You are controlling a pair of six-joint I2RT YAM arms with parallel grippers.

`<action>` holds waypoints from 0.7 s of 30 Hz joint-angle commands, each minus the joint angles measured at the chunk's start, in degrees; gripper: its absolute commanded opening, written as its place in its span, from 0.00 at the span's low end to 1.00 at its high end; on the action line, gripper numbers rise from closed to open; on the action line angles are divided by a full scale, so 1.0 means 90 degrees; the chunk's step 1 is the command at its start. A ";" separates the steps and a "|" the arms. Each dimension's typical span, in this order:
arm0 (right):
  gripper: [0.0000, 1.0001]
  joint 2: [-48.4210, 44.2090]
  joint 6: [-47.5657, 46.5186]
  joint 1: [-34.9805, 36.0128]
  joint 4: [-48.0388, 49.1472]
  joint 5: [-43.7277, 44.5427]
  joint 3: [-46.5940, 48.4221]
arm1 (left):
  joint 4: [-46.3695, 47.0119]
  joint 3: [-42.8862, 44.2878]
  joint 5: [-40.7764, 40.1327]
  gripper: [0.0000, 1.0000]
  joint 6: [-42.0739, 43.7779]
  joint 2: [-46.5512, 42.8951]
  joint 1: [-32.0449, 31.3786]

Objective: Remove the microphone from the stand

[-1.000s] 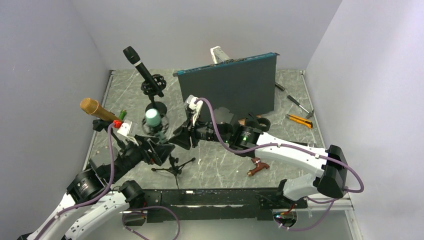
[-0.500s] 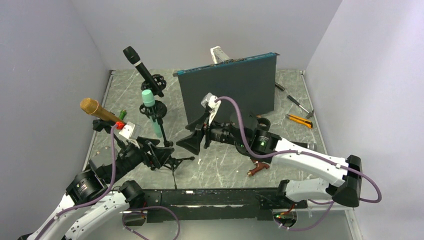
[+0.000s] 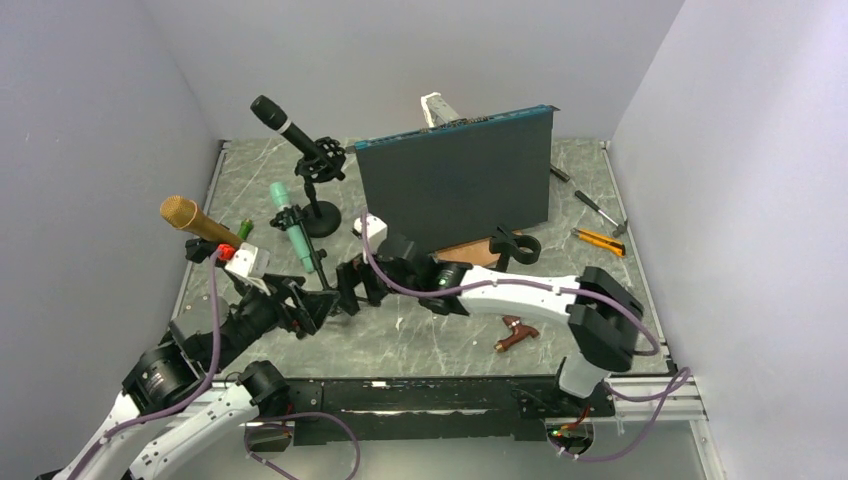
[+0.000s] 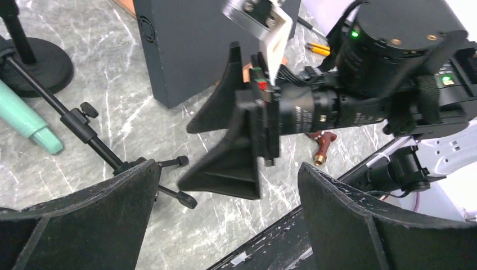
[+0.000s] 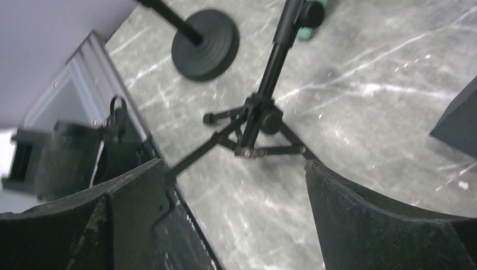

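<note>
A mint-green microphone (image 3: 291, 228) sits clipped in a black tripod stand (image 3: 322, 275), tilted with its head up and to the left. Its lower end shows in the left wrist view (image 4: 23, 120), with the stand's pole (image 4: 84, 130) beside it. My left gripper (image 3: 310, 308) is open and empty, just near the tripod's feet. My right gripper (image 3: 352, 285) is open and empty, low on the right of the tripod. In the right wrist view the tripod (image 5: 257, 122) lies just beyond the open right gripper (image 5: 233, 163). The left wrist view shows the left gripper (image 4: 226, 166) open, facing the right gripper (image 4: 236, 149).
A black microphone (image 3: 285, 127) stands on a round-based stand (image 3: 321, 217) behind. A gold microphone (image 3: 192, 219) sits on a stand at the left. A dark panel (image 3: 455, 180) stands upright mid-table. Hand tools (image 3: 598, 238) lie at the right, a brown piece (image 3: 516, 333) near the front.
The right gripper pulled back, then swung left and down to the tripod's base. The green microphone tipped from facing the camera to leaning left. The black microphone stand shifted right.
</note>
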 commanded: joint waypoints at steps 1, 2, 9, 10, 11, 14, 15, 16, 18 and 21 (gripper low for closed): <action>0.97 0.0575 0.0544 -0.0038 -0.0200 0.1044 0.1197 | -0.0143 0.0376 -0.0414 0.97 0.0032 -0.0171 -0.0019; 0.97 0.0754 0.0600 -0.0037 -0.0227 0.1124 0.1379 | -0.0156 0.0423 -0.0434 0.98 0.0030 -0.0176 -0.0011; 0.89 0.2176 0.0603 -0.0046 -0.0581 0.1544 0.2856 | -0.0319 0.0717 -0.0478 0.98 0.0122 -0.0101 -0.0013; 0.87 0.2429 0.0511 -0.0056 -0.0674 0.1517 0.3060 | -0.0330 0.0734 -0.0471 0.98 0.0128 -0.0110 -0.0014; 0.86 0.2603 0.0412 -0.0051 -0.0856 0.1510 0.3308 | -0.0344 0.0738 -0.0469 0.98 0.0127 -0.0129 -0.0018; 0.80 0.3021 0.0222 -0.0061 -0.1148 0.1576 0.3745 | -0.0378 0.0729 -0.0469 0.98 0.0117 -0.0200 -0.0011; 0.76 0.3108 0.0165 -0.0054 -0.1157 0.1595 0.3791 | -0.0393 0.0729 -0.0477 0.98 0.0112 -0.0215 -0.0018; 0.73 0.3204 0.0115 -0.0056 -0.1187 0.1598 0.3850 | -0.0408 0.0715 -0.0488 0.98 0.0107 -0.0228 -0.0014; 0.66 0.3376 0.0024 -0.0046 -0.1228 0.1568 0.3965 | -0.0406 0.0677 -0.0498 0.98 0.0100 -0.0268 -0.0016; 0.59 0.3564 -0.0006 -0.0037 -0.1131 0.1408 0.3993 | -0.0349 0.0625 -0.0468 0.98 0.0092 -0.0280 -0.0016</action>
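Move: The tripod stand's leaning pole, near its clamp knob, lies about 8 cm ahead of the right hand, 9 cm left and 8 cm below. The teal microphone's middle is some 13 cm ahead, 12 cm left and 4 cm below; the round base is roughly 22 cm ahead, 6 cm left and 16 cm below. From the left hand, the pole is about 12 cm ahead, 4 cm left and 18 cm below. The right hand sweeps 12 cm forward-left, then sinks 7 cm, partly closing about the pole; the left rises slightly. ##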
